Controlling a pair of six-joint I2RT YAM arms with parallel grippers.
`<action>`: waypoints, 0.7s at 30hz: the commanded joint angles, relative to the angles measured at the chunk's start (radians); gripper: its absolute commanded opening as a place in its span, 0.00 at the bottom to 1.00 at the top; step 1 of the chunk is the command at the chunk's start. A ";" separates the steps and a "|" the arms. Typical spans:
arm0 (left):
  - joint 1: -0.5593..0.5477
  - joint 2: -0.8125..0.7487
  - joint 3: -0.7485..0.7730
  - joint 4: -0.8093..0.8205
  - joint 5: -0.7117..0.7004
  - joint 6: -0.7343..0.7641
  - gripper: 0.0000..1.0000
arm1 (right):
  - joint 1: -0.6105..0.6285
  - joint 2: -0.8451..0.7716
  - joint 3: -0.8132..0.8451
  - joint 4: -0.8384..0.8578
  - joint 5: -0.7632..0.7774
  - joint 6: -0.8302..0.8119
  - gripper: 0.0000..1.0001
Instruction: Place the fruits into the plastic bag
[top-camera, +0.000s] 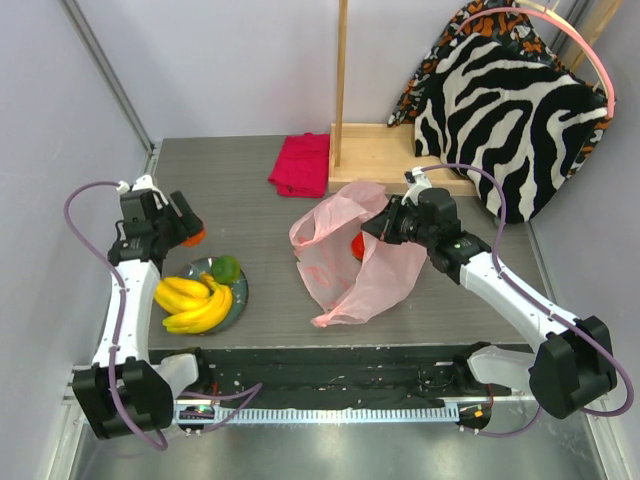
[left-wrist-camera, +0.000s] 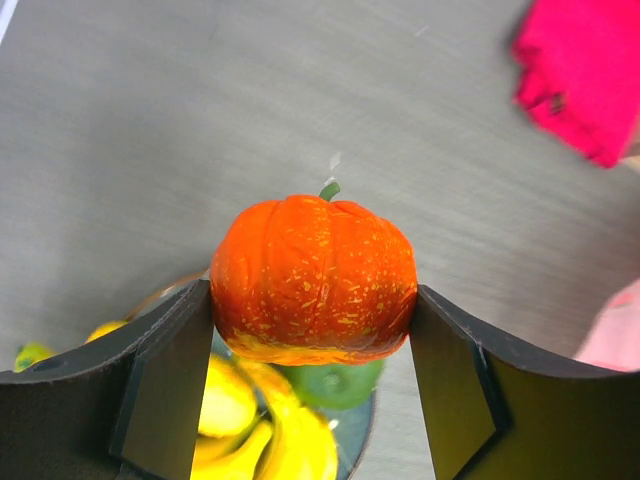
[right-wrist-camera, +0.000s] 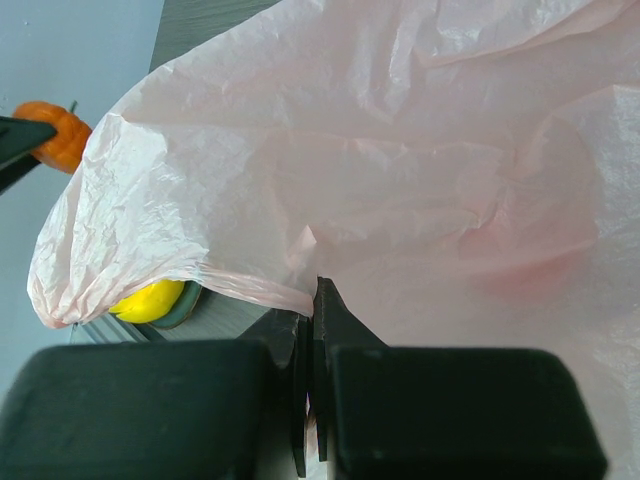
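My left gripper (left-wrist-camera: 313, 335) is shut on the orange fruit (left-wrist-camera: 313, 278), a ribbed, pumpkin-shaped one, held in the air over the left of the table (top-camera: 195, 236). Below it the grey-blue plate (top-camera: 240, 292) holds the yellow bananas (top-camera: 195, 303) and the green fruit (top-camera: 226, 268). The pink plastic bag (top-camera: 355, 262) lies mid-table with the red fruit (top-camera: 358, 243) showing through it. My right gripper (right-wrist-camera: 312, 312) is shut on the bag's rim (right-wrist-camera: 250, 290) and holds it up. In the right wrist view the orange fruit (right-wrist-camera: 58, 135) hangs at far left.
A folded magenta-red cloth (top-camera: 301, 164) lies at the back of the table. Behind the bag stands a wooden base with an upright post (top-camera: 341, 90). A zebra-print cushion (top-camera: 510, 120) leans at the back right. Grey walls close in both sides.
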 joint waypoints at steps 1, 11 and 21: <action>-0.077 -0.016 0.085 0.162 0.057 0.028 0.53 | -0.002 -0.022 0.020 0.028 0.011 0.000 0.01; -0.348 -0.011 0.157 0.535 0.432 0.033 0.54 | -0.002 0.000 0.068 -0.027 0.045 -0.006 0.01; -0.540 -0.043 0.097 0.560 0.614 0.071 0.54 | -0.002 -0.012 0.117 -0.107 0.103 -0.047 0.01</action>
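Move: The left hand already holds the orange. The middle of the open bag lies about 40 cm to its right, level fore and aft, some 10 cm below. The avocado is about 7 cm right and 3 cm back, the bananas about 12 cm back and 2 cm left, both some 13 cm below; the red cloth lies about 27 cm ahead and 25 cm right. The right hand has the bag's rim pinched, its middle about 6 cm to the left, 1 cm back and 12 cm below. Swinging right and climbing together, the left hand carries the pinched orange quickly away from the fruit bowl towards the bag, some 23 cm right and 17 cm up; it first bows forward a few centimetres, then draws back. The wrist turns clockwise about 55 degrees and tips its fingers up towards level. The right hand keeps the rim pinched, almost still. ##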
